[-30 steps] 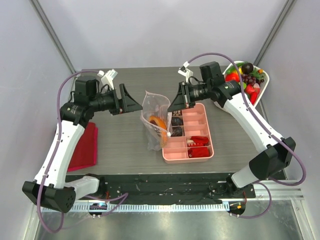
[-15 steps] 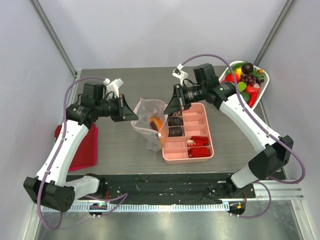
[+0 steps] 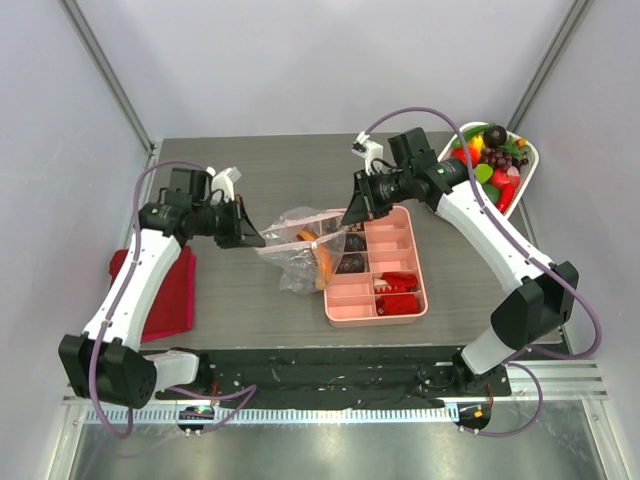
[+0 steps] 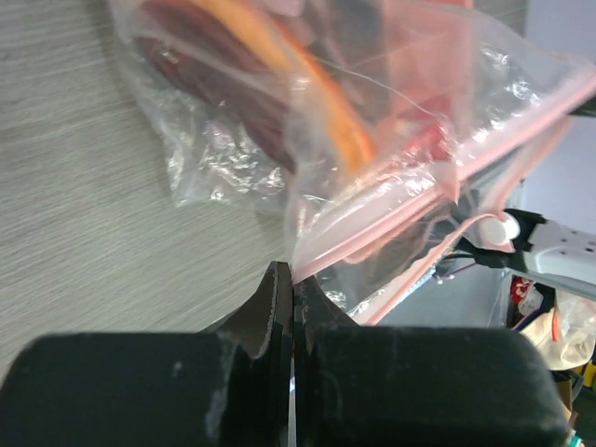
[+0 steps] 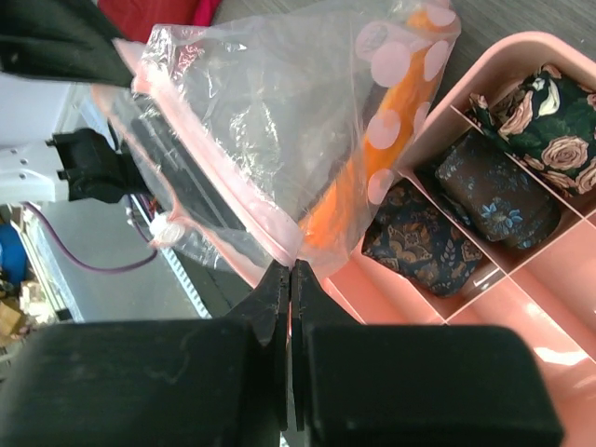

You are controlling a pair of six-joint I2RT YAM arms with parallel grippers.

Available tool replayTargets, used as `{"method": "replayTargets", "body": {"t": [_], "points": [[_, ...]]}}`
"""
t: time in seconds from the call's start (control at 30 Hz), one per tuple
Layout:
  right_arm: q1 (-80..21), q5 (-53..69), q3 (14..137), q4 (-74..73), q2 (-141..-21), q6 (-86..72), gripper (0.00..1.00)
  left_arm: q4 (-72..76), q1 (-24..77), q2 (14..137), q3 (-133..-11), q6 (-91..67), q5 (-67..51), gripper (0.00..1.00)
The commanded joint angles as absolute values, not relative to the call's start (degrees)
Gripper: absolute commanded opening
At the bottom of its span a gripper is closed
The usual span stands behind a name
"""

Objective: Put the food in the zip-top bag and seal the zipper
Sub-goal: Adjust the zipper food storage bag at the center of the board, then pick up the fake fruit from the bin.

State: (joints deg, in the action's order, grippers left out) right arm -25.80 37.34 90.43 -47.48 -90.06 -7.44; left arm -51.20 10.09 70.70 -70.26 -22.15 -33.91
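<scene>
The clear, pale-dotted zip-top bag (image 3: 297,245) hangs stretched between both grippers, just left of the pink tray. Inside it lies an orange wedge of food (image 3: 321,252), also seen in the wrist views (image 4: 335,121) (image 5: 400,168). My left gripper (image 3: 252,237) is shut on the bag's left top corner (image 4: 291,272). The right gripper (image 3: 350,215) is shut on the opposite corner (image 5: 291,267). The zipper (image 5: 209,172) runs as a pinkish strip between them, and its two sides stand apart. A small white slider tab (image 4: 494,227) sits toward the right gripper's end. More food (image 3: 488,158) fills a white bowl at the back right.
A pink compartment tray (image 3: 392,300) with dark patterned lumps and red pieces sits right beside the bag, under the right gripper. A red folded cloth (image 3: 165,295) lies by the table's left edge. The white bowl (image 3: 530,165) stands at the back right corner.
The left gripper has closed on the bag's left corner. The bag, upright and narrow before, is now pulled wide and lower between the two grippers.
</scene>
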Motion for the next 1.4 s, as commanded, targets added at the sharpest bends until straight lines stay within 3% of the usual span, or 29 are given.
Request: {"method": "replayTargets", "body": {"t": [0.0, 0.07, 0.13, 0.27, 0.3, 0.33, 0.6, 1.03, 1.3, 1.37], "points": [[-24.5, 31.6, 91.6, -52.0, -89.5, -0.7, 0.01, -52.3, 9.1, 72.7, -68.9, -18.9, -24.4, 0.0], [-24.5, 32.7, 91.3, -52.7, -89.2, -0.4, 0.01, -52.0, 9.1, 72.9, -69.4, -19.2, -29.0, 0.0], [-24.6, 35.5, 91.1, -52.5, -89.1, -0.4, 0.07, -50.9, 9.4, 72.9, -69.3, -20.6, -34.7, 0.0], [-24.5, 36.6, 91.2, -51.2, -89.0, -0.8, 0.37, -48.0, 12.4, 72.9, -69.7, -24.3, -40.2, 0.0], [-24.6, 36.7, 91.5, -51.2, -89.0, -0.9, 0.49, -47.1, 12.7, 72.9, -69.6, -24.9, -40.8, 0.0], [-24.6, 36.9, 92.1, -51.1, -89.0, -0.9, 0.53, -46.8, 12.8, 73.1, -69.4, -25.5, -41.2, 0.0], [-19.6, 36.0, 94.0, -50.4, -87.5, -1.7, 0.73, -44.1, 12.8, 74.6, -68.6, -28.4, -43.5, 0.0], [8.0, 16.3, 83.7, -48.9, -87.4, 5.4, 0.82, -43.3, 12.7, 76.0, -69.4, -28.9, -39.9, 0.0], [17.0, 15.0, 87.3, -44.3, -94.0, 12.2, 0.82, -38.8, 11.3, 79.3, -70.0, -32.7, -38.4, 0.0], [17.1, 17.6, 88.9, -44.2, -96.8, 11.0, 0.78, -37.2, 11.2, 80.3, -70.5, -33.6, -38.1, 0.0]]}}
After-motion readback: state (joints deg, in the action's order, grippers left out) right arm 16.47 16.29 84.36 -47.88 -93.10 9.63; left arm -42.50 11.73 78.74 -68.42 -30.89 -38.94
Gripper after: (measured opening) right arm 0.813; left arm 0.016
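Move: My shut fingers still pinch the bag's mouth from both sides, the hands some 20 cm apart. The food in the bag hangs about 14 cm to the right of my left hand, 4 cm back and 12 cm below. From my right hand, the vegetable basket lies roughly 39 cm to the right, 14 cm ahead and 18 cm below, with the food in the bag 7 cm left and 9 cm back. The organizer box is 8 cm right and 13 cm back of my right hand. I open my right fingers to let go of the bag's mouth, then sweep that hand about 33 cm right, with some forward and downward travel, to the vegetable basket, turning it clockwise some 40 degrees and tipping the fingers further down. My left hand keeps its pinch on the rim, dipping 2 cm, easing about 3 cm right, then forward. ##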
